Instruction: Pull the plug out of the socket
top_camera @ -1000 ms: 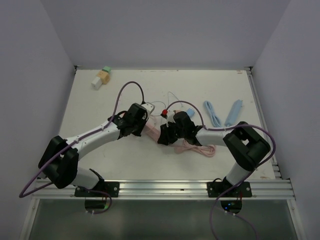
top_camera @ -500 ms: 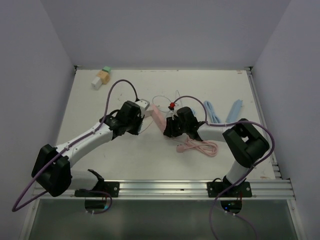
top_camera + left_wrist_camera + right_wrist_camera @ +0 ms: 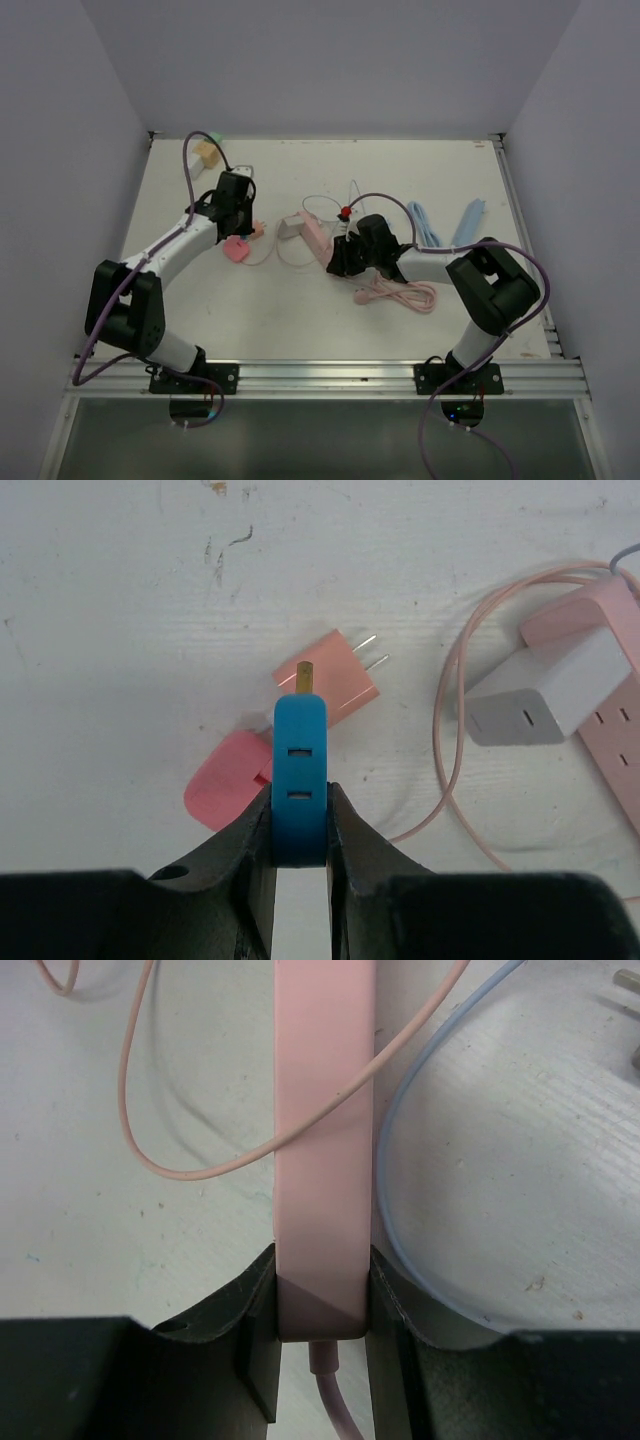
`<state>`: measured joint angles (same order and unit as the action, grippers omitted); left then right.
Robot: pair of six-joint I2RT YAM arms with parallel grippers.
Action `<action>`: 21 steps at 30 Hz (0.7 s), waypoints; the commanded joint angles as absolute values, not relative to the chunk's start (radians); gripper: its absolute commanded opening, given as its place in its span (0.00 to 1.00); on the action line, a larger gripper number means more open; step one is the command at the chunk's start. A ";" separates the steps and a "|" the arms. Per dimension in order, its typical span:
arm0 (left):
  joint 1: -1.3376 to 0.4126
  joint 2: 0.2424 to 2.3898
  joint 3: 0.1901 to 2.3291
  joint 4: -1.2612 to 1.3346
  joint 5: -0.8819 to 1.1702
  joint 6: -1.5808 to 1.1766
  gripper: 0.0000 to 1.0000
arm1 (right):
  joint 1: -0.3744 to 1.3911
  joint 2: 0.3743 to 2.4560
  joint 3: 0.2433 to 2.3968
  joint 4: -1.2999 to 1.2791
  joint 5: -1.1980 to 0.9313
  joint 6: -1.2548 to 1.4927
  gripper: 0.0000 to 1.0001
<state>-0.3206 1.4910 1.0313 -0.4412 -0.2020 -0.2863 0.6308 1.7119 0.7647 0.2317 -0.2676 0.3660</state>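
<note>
A blue plug with one brass prong showing sits clamped between the jaws of my left gripper, clear of the socket and a little above the table. My left gripper is at the left of the table. The socket is a pink power strip and my right gripper is shut on its cable end. In the top view the strip lies mid-table with my right gripper at its near end. A white adapter is still plugged into the strip.
A pink charger with two prongs and a pink rounded piece lie just ahead of my left gripper. A thin pink cable loops nearby. A coiled pink cord, two light blue cables and a tan-and-green block lie around.
My left arm has swung left, away from the strip, carrying the blue plug. The white adapter stayed at the strip. My right gripper has kept its hold and barely moved.
</note>
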 commanded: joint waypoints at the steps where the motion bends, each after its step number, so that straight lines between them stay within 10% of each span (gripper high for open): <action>1: -0.308 1.549 1.092 -0.376 -0.184 -0.339 0.17 | 0.634 1.697 0.733 0.201 -0.337 0.350 0.00; 12: -0.301 1.496 1.066 -0.379 -0.138 -0.296 0.78 | 0.635 1.677 0.707 0.275 -0.428 0.362 0.00; 21: -0.304 1.390 0.999 -0.384 0.052 -0.138 0.87 | 0.646 1.649 0.683 0.330 -0.463 0.353 0.00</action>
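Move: The left hand still grips the blue plug about 8 cm above the bare spot meant for it, roughly 1 cm ahead and 2 cm right of the hand. From this hand, the pink plug lies 1 cm ahead and 4 cm left, the salmon plug 8 cm ahead and 1 cm right. The right hand grips the near end of the pink strip, whose middle is some 7 cm ahead and 5 cm left; the bare spot is 4 cm ahead and 19 cm left. The left hand eases about 1 cm forward as it sinks some 2 cm towards the bare spot, spreads its fingers wide to let go of the blue plug, then climbs about 4 cm away from it with a slight drift to the right. Meanwhile the right hand keeps its pinch on the strip's end and draws it back about 3 cm and 1 cm left, turning it a few degrees counter-clockwise. ##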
